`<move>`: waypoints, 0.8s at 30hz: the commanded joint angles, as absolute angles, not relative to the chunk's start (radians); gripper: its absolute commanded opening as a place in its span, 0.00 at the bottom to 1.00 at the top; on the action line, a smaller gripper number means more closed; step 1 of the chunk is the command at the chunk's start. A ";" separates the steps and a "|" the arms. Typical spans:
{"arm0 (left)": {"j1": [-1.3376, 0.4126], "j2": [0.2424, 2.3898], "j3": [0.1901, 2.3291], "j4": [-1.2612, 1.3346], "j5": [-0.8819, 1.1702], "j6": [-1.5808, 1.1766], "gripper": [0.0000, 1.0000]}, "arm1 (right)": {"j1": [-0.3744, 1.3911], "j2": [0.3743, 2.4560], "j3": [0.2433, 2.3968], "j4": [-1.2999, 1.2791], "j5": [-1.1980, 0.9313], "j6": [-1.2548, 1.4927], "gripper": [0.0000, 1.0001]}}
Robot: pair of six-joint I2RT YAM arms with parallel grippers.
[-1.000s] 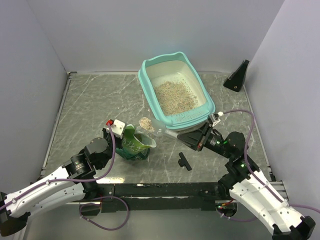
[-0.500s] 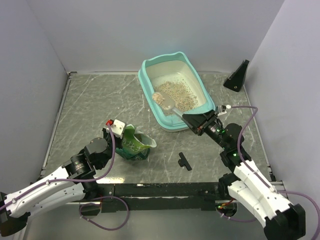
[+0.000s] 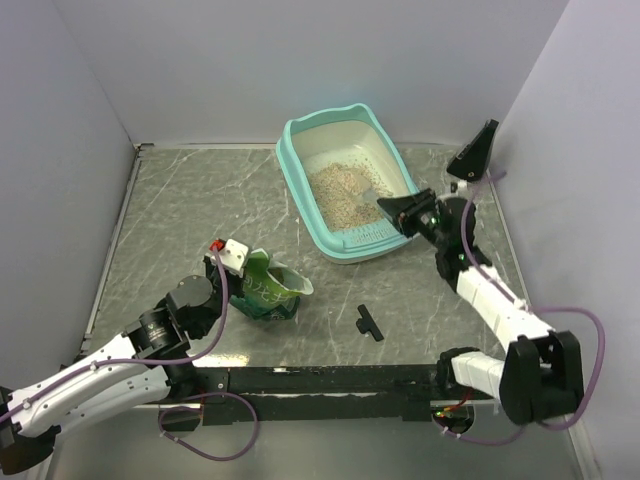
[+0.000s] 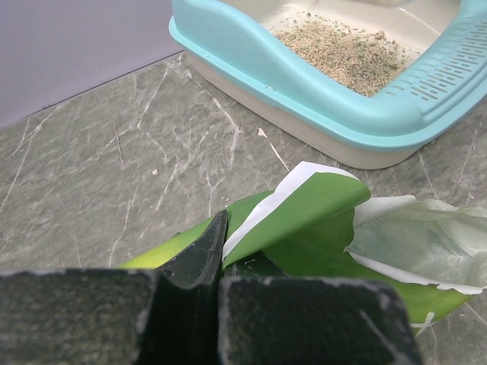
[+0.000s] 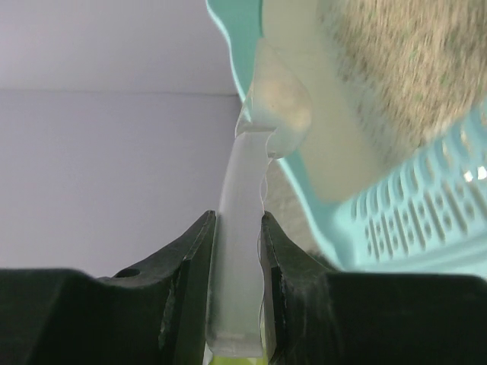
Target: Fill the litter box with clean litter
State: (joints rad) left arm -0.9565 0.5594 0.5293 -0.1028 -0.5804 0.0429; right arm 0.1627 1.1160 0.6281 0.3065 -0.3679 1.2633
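Observation:
The litter box [image 3: 292, 168], teal-rimmed with a cream pan, stands at the back centre. A heap of clean litter [image 3: 342, 192] lies inside it. My right gripper [image 3: 392, 212] hangs over the box's near right rim, shut on the handle of a translucent scoop [image 5: 242, 228]. The scoop's bowl [image 5: 278, 106] is tipped over the pan, beside the litter [image 5: 403, 68] and the rim [image 5: 411, 220]. My left gripper [image 3: 238, 275] is shut on the edge of a green bag [image 3: 268, 290] on the table. In the left wrist view the bag [image 4: 304, 220] folds over one finger, with the box [image 4: 304, 91] behind.
A small black part [image 3: 367, 322] lies on the table in front of the box. A black triangular stand [image 3: 477, 152] sits at the back right by the wall. Grey walls close in the left, back and right sides.
My right arm has carried the scoop from beside the green bag down and back over the litter box, and the scoop has turned over. The left arm and bag have not moved.

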 commanded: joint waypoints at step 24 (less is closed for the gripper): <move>-0.933 0.535 0.563 -0.114 -0.558 0.037 0.01 | 0.411 1.476 1.631 -0.775 0.183 0.258 0.00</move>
State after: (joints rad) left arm -0.9417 0.5446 0.5297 -0.1181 -0.5453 0.0410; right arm 0.3962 1.5803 1.6272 -0.7204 0.1177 0.3172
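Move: Over the near right part of the litter box, the right hand grips the scoop handle, with the bowl reaching forward and left. The litter patch lies about 12 cm ahead, 7 cm left and some 18 cm below. The slotted ledge is 4 cm back, 1 cm left and 10 cm below; the green bag is 17 cm back, 26 cm left and 12 cm lower. From the left hand, the litter patch is roughly 29 cm ahead, 24 cm right and 18 cm below. Tipping the scoop over the litter, the right hand rolls its left side down by a good 60 degrees while sweeping forward about 9 cm over the box, then draws back some 3 cm, rising slightly late on. It drifts a little right and returns, also swinging slightly counter-clockwise; the fingers keep their grip on the handle throughout. ##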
